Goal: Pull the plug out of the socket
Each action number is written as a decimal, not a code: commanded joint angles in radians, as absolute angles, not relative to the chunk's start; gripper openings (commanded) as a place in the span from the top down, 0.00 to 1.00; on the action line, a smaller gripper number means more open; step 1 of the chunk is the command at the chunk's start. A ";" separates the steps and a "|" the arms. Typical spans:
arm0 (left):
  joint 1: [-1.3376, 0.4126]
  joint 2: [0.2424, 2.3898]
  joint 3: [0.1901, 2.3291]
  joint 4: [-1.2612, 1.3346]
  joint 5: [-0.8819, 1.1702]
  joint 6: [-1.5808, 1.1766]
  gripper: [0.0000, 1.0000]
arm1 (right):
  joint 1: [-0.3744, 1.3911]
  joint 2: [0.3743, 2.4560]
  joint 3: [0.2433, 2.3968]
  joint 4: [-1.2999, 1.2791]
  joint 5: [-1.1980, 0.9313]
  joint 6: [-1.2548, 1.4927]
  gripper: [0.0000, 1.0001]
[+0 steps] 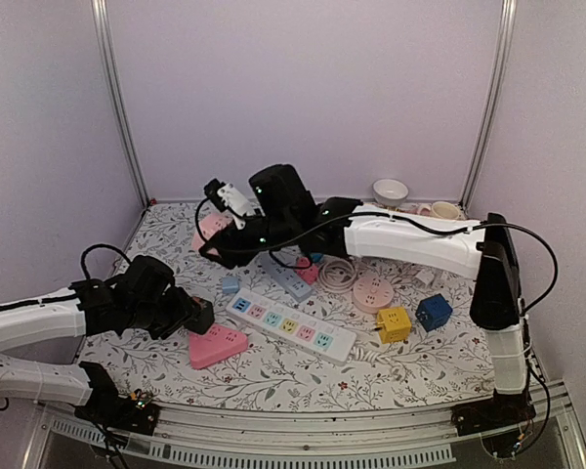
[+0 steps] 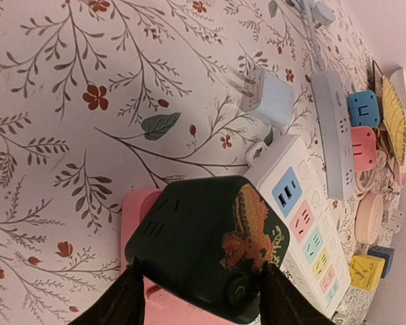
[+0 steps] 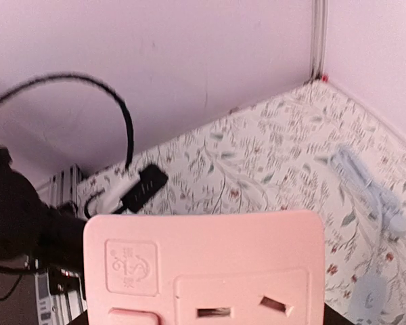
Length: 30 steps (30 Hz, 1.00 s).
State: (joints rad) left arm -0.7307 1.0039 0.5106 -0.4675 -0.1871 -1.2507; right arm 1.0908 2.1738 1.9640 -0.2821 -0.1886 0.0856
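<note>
A black cube plug [image 2: 203,244] with an orange dragon print sits between the dark fingers [image 2: 118,305] of my left gripper [image 2: 201,271], which is shut on it. It hangs just over a pink socket [image 2: 132,206] that lies on the flowered cloth; whether its pins are still in that socket is hidden. From above, the left gripper [image 1: 200,315] and the cube [image 1: 199,314] are beside that pink socket [image 1: 217,345]. My right gripper [image 1: 218,242] reaches to the back left, shut on a second pink socket [image 1: 212,226], whose face [image 3: 203,264] takes up the lower middle of the right wrist view with my right gripper's fingertips at its lower sides.
A white power strip [image 1: 291,325] with coloured outlets lies mid-table, with a grey-blue strip [image 1: 288,280] behind it. A small light-blue adapter [image 2: 267,98] lies loose. To the right are a round pink socket [image 1: 373,291], a yellow cube [image 1: 394,323] and a blue cube [image 1: 434,311]. A bowl [image 1: 391,191] stands at the back.
</note>
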 commanded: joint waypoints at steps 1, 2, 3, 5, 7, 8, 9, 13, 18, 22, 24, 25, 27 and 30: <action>-0.770 1.084 0.439 -0.829 -0.071 -1.215 0.44 | 1.077 2.092 1.982 -0.131 -0.167 0.099 0.89; -0.768 1.077 0.468 -0.845 -0.084 -1.211 0.44 | 1.062 2.103 1.983 -0.146 -0.168 0.117 0.89; -0.767 1.070 0.497 -0.861 -0.097 -1.202 0.43 | 1.048 2.116 1.984 -0.162 -0.171 0.154 0.89; -0.760 1.067 0.581 -0.895 -0.122 -1.165 0.41 | 1.018 2.150 1.989 -0.202 -0.183 0.211 0.90; -0.748 1.086 0.665 -0.915 -0.135 -1.109 0.36 | 0.998 2.182 1.991 -0.235 -0.202 0.264 0.89; -0.744 1.096 0.704 -0.924 -0.141 -1.082 0.34 | 0.993 2.196 1.990 -0.247 -0.203 0.282 0.88; -0.741 1.119 0.746 -0.943 -0.151 -1.058 0.33 | 0.989 2.213 1.991 -0.259 -0.203 0.294 0.87; -0.724 1.169 0.860 -0.948 -0.149 -0.925 0.24 | 0.973 2.271 1.988 -0.301 -0.213 0.357 0.72; -0.680 1.198 0.901 -0.927 -0.094 -0.759 0.15 | 0.963 2.294 1.972 -0.353 -0.215 0.399 0.35; -0.603 1.207 0.892 -0.868 -0.028 -0.623 0.14 | 0.964 2.228 1.890 -0.353 -0.185 0.405 0.15; -0.575 1.222 0.885 -0.838 0.014 -0.564 0.14 | 0.967 2.190 1.843 -0.351 -0.173 0.408 0.10; -0.572 1.234 0.885 -0.824 0.038 -0.537 0.14 | 0.969 2.170 1.817 -0.345 -0.171 0.411 0.06; -0.572 1.267 0.889 -0.809 0.066 -0.500 0.13 | 0.975 2.140 1.778 -0.341 -0.170 0.415 0.04; -0.573 1.307 0.896 -0.796 0.111 -0.461 0.13 | 0.985 2.102 1.721 -0.341 -0.182 0.436 0.04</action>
State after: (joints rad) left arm -0.5774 1.2633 0.8852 -0.8379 0.0181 -0.5800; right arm 0.9684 2.1990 1.7710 -0.3592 -0.1814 0.4053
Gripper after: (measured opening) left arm 0.868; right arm 0.959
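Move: The right hand holds the pink plug up high; the near-left end of the power strip lies about 5 cm ahead, 5 cm to its right and 20 cm below. From that hand the light blue plug is some 11 cm ahead and 2 cm right, the pink socket about 8 cm back and straight below sideways. The left hand has the dark plug between its fingers, roughly 1 cm ahead and 1 cm right, with the pink socket 3 cm back and 4 cm right. Up and forward first, by about 10 cm, then down some 20 cm and to the right towards the strip's left end goes the right hand, drawing back slightly at the last as it tips down and its fingers spread from the pink plug. The left hand opens off the dark plug, rises, then sinks partway again, turning about 30 degrees clockwise. ##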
